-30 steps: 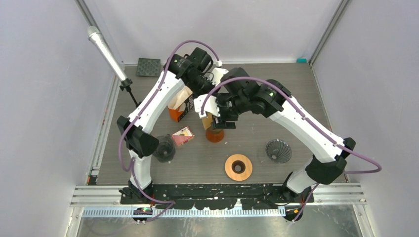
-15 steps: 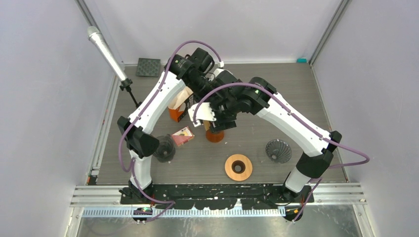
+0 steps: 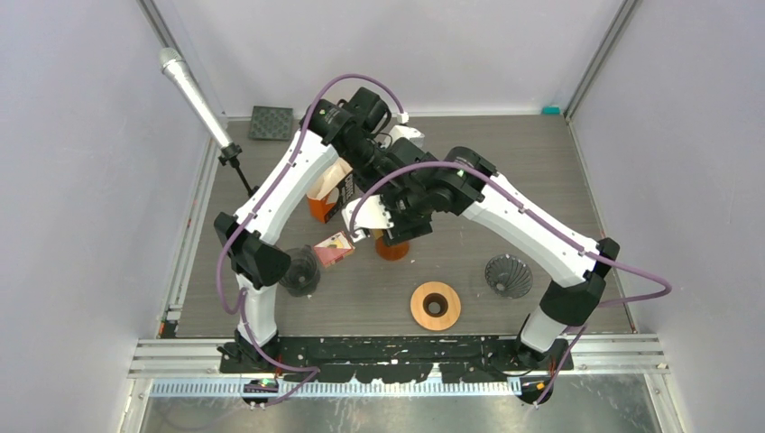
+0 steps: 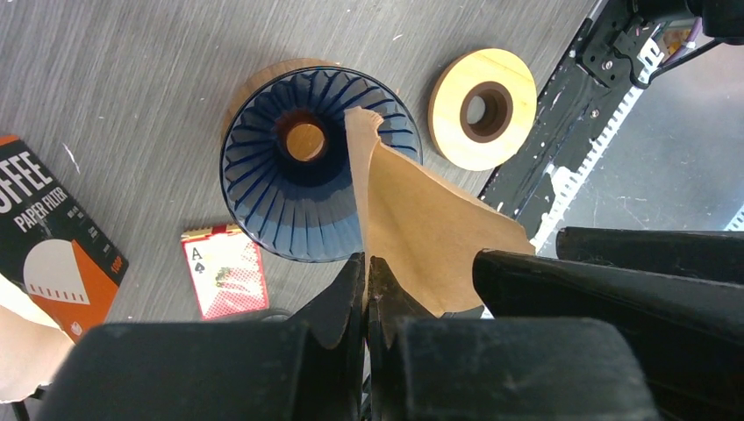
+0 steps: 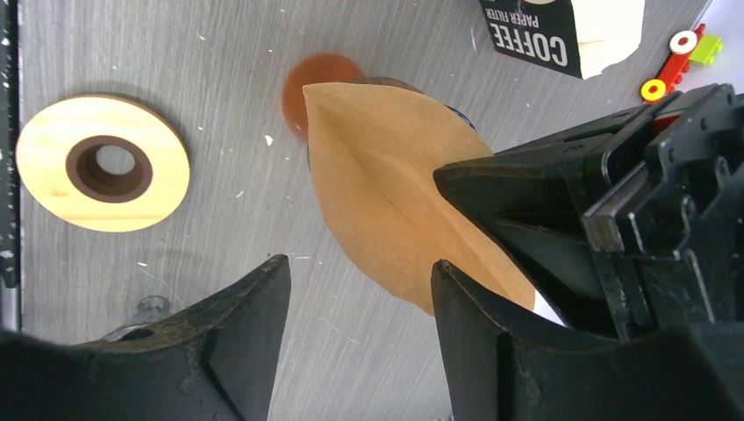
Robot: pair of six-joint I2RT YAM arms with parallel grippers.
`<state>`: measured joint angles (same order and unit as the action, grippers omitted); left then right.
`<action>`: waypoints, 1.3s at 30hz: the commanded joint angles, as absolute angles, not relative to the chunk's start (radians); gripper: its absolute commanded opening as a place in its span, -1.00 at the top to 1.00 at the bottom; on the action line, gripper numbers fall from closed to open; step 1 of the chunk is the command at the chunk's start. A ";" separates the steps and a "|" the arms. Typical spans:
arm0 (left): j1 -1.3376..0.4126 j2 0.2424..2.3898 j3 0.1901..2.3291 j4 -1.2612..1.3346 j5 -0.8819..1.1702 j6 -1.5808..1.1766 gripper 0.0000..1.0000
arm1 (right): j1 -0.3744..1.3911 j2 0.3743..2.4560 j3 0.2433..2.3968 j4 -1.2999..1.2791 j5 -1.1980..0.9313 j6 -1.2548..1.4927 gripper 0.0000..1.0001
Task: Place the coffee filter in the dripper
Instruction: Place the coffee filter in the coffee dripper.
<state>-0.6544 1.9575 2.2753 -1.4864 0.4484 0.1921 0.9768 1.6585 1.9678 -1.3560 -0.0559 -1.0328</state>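
Note:
My left gripper [image 4: 367, 263] is shut on the edge of a brown paper coffee filter [image 4: 421, 219]. It holds the filter above the dark blue ribbed dripper [image 4: 298, 184], and the filter's tip hangs over the dripper's right rim. The dripper stands on an orange base [image 3: 392, 248] mid-table. My right gripper [image 5: 355, 289] is open, its fingers to either side of the filter's [image 5: 395, 193] lower edge without touching it. In the top view the right gripper [image 3: 397, 231] covers the filter and the left fingers.
A coffee filter box [image 3: 329, 194] stands left of the dripper, with a playing card [image 3: 334, 248] in front of it. A wooden ring [image 3: 436, 305] lies near the front. Two more dark drippers [image 3: 508, 275] [image 3: 300, 271] sit right and left.
My right gripper has turned a little but otherwise hardly moved, staying open by the filter held by the left gripper. The left arm has stayed nearly still.

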 commanded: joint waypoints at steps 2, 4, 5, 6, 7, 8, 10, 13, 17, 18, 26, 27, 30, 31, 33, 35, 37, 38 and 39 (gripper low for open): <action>-0.658 1.955 2.315 -1.518 0.480 0.210 0.94 | 1.013 1.678 1.965 -1.341 0.083 -1.071 -0.26; -0.658 1.957 2.315 -1.522 0.481 0.213 0.94 | 1.028 1.685 1.954 -1.339 0.126 -1.081 -0.22; -0.658 1.957 2.315 -1.524 0.482 0.214 0.94 | 1.038 1.688 1.946 -1.337 0.150 -1.087 -0.21; -0.658 1.958 2.315 -1.524 0.482 0.215 0.94 | 1.047 1.691 1.937 -1.332 0.175 -1.092 -0.19; -0.657 1.958 2.316 -1.524 0.483 0.216 0.94 | 1.056 1.694 1.928 -1.326 0.200 -1.098 -0.18; -0.657 1.958 2.316 -1.525 0.483 0.215 0.94 | 1.062 1.697 1.921 -1.321 0.221 -1.102 -0.16; -0.658 1.958 2.316 -1.525 0.483 0.216 0.94 | 1.077 1.704 1.910 -1.315 0.257 -1.108 -0.10; -0.657 1.958 2.316 -1.527 0.482 0.216 0.94 | 1.094 1.708 1.899 -1.307 0.305 -1.117 0.06; -0.658 1.959 2.320 -1.529 0.475 0.218 0.94 | 1.103 1.708 1.886 -1.297 0.350 -1.122 0.27; -0.657 1.957 2.321 -1.529 0.474 0.218 0.92 | 1.104 1.707 1.885 -1.296 0.352 -1.122 0.34; -0.658 1.949 2.339 -1.524 0.442 0.218 0.68 | 1.104 1.683 1.884 -1.292 0.316 -1.099 0.98; -0.658 1.949 2.341 -1.524 0.436 0.218 0.63 | 1.102 1.678 1.886 -1.288 0.302 -1.092 0.98; -0.657 1.946 2.347 -1.521 0.415 0.219 0.56 | 1.089 1.662 1.889 -1.273 0.255 -1.062 0.99; -0.657 1.947 2.347 -1.521 0.411 0.219 0.53 | 1.084 1.655 1.888 -1.264 0.239 -1.050 0.99; -0.657 1.944 2.347 -1.518 0.403 0.218 0.47 | 1.070 1.641 1.879 -1.235 0.207 -1.027 0.99; -0.656 1.946 2.347 -1.513 0.397 0.218 0.40 | 1.059 1.624 1.851 -1.198 0.181 -1.009 0.99; -0.656 1.949 2.351 -1.512 0.399 0.216 0.36 | 1.053 1.612 1.820 -1.168 0.175 -0.996 0.99; -0.655 1.954 2.354 -1.512 0.402 0.216 0.36 | 1.053 1.607 1.806 -1.156 0.175 -0.990 0.99; -0.655 1.959 2.356 -1.514 0.405 0.218 0.36 | 1.052 1.601 1.794 -1.142 0.175 -0.982 0.99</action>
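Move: The filter hangs from my left fingers; its middle lies about 3 cm ahead of my open right hand, 3 cm to its left and 3 cm lower. From that hand the dripper is about 6 cm ahead, 2 cm left and 12 cm down, the wooden ring 6 cm back and 7 cm right on the table. From my left hand the dripper is 2 cm ahead, 3 cm right and 11 cm down; the card pack is 2 cm ahead and 9 cm left, on the table. I bring my right hand down nearly 3 cm and forward about 2 cm to the filter's near edge, swinging its fingertips some 20 degrees forward and to the right, and shut the fingers to pinch the paper. My left hand keeps its pinch almost in place until the right has closed, then opens about a third and lets go of the far edge. ##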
